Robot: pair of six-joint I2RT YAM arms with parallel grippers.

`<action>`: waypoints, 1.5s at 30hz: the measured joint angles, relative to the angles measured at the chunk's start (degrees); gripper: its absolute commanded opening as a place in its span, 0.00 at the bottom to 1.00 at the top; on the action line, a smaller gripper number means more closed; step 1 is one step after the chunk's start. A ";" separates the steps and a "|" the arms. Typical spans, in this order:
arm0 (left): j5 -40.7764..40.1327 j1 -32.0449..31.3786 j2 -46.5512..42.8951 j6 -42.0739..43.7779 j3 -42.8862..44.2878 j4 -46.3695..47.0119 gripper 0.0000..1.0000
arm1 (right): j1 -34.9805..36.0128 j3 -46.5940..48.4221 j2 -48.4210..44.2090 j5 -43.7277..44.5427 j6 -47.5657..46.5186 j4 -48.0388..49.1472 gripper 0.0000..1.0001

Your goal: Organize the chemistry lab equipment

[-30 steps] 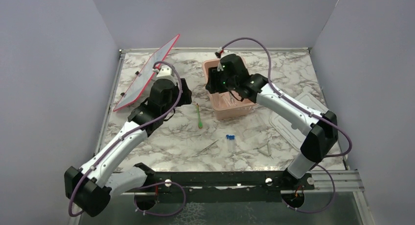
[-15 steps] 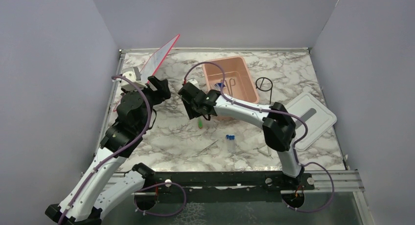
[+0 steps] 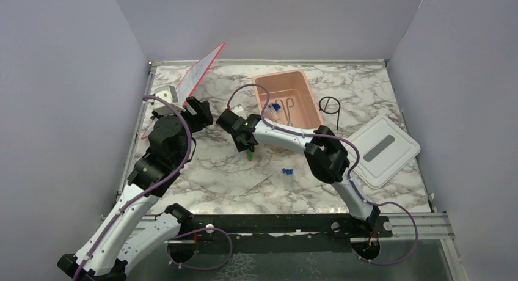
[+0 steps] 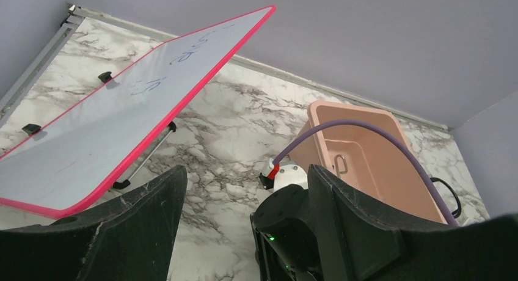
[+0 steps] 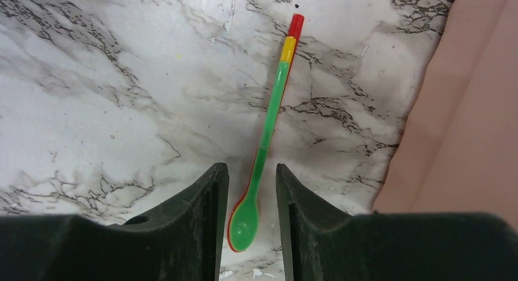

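A green stick (image 5: 272,110) with a spoon end, yellow band and red tip lies on the marble just left of the pink tub (image 5: 470,110). My right gripper (image 5: 251,169) is down over its spoon end, one finger on each side, with a narrow gap on both sides. From above, the right gripper (image 3: 244,143) hides most of the stick (image 3: 250,154). A blue-capped tube (image 3: 287,171) and a thin pipette (image 3: 260,184) lie on the table. Another blue-capped tube (image 3: 276,106) and metal scissors (image 3: 289,107) are in the tub (image 3: 303,84). My left gripper (image 3: 198,110) hangs open and holds nothing.
The red-edged panel (image 3: 196,72) leans at the back left, close to the left gripper (image 4: 244,171). A black wire ring stand (image 3: 330,103) stands right of the tub. The white lid (image 3: 382,148) lies at the right. The right arm's wrist (image 4: 299,214) is close beside my left fingers.
My right arm swung from over the tub to its left and came down over the green stick, its jaws narrowing. My left arm rose and shifted toward the panel, and is still moving.
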 measured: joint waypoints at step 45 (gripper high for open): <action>7.06 0.00 4.13 0.07 -0.28 0.17 0.75 | -19.02 -21.92 -36.39 -9.60 -8.46 18.75 0.01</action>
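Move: The colourful spoon lies flat almost under the right fingers, its middle about 1 cm ahead and 2 cm below, with the handle between them. The pink box stands some 13 cm to this hand's right and 11 cm ahead; the blue-capped tubes lie about 14 cm right and 12 cm back, a thin rod about 4 cm right and 13 cm back. From the left hand, the spoon is roughly 14 cm right, 5 cm ahead and 30 cm below. The spoon is pinched near mid-handle as the right hand sinks about 1 cm and shuts its fingers. It is then raised over 20 cm almost straight up, then carried right and forward over the pink box, the wrist tilting some 30 degrees and the hand dipping slightly at the end. Late on, the open left hand drifts a few centimetres right and down. ##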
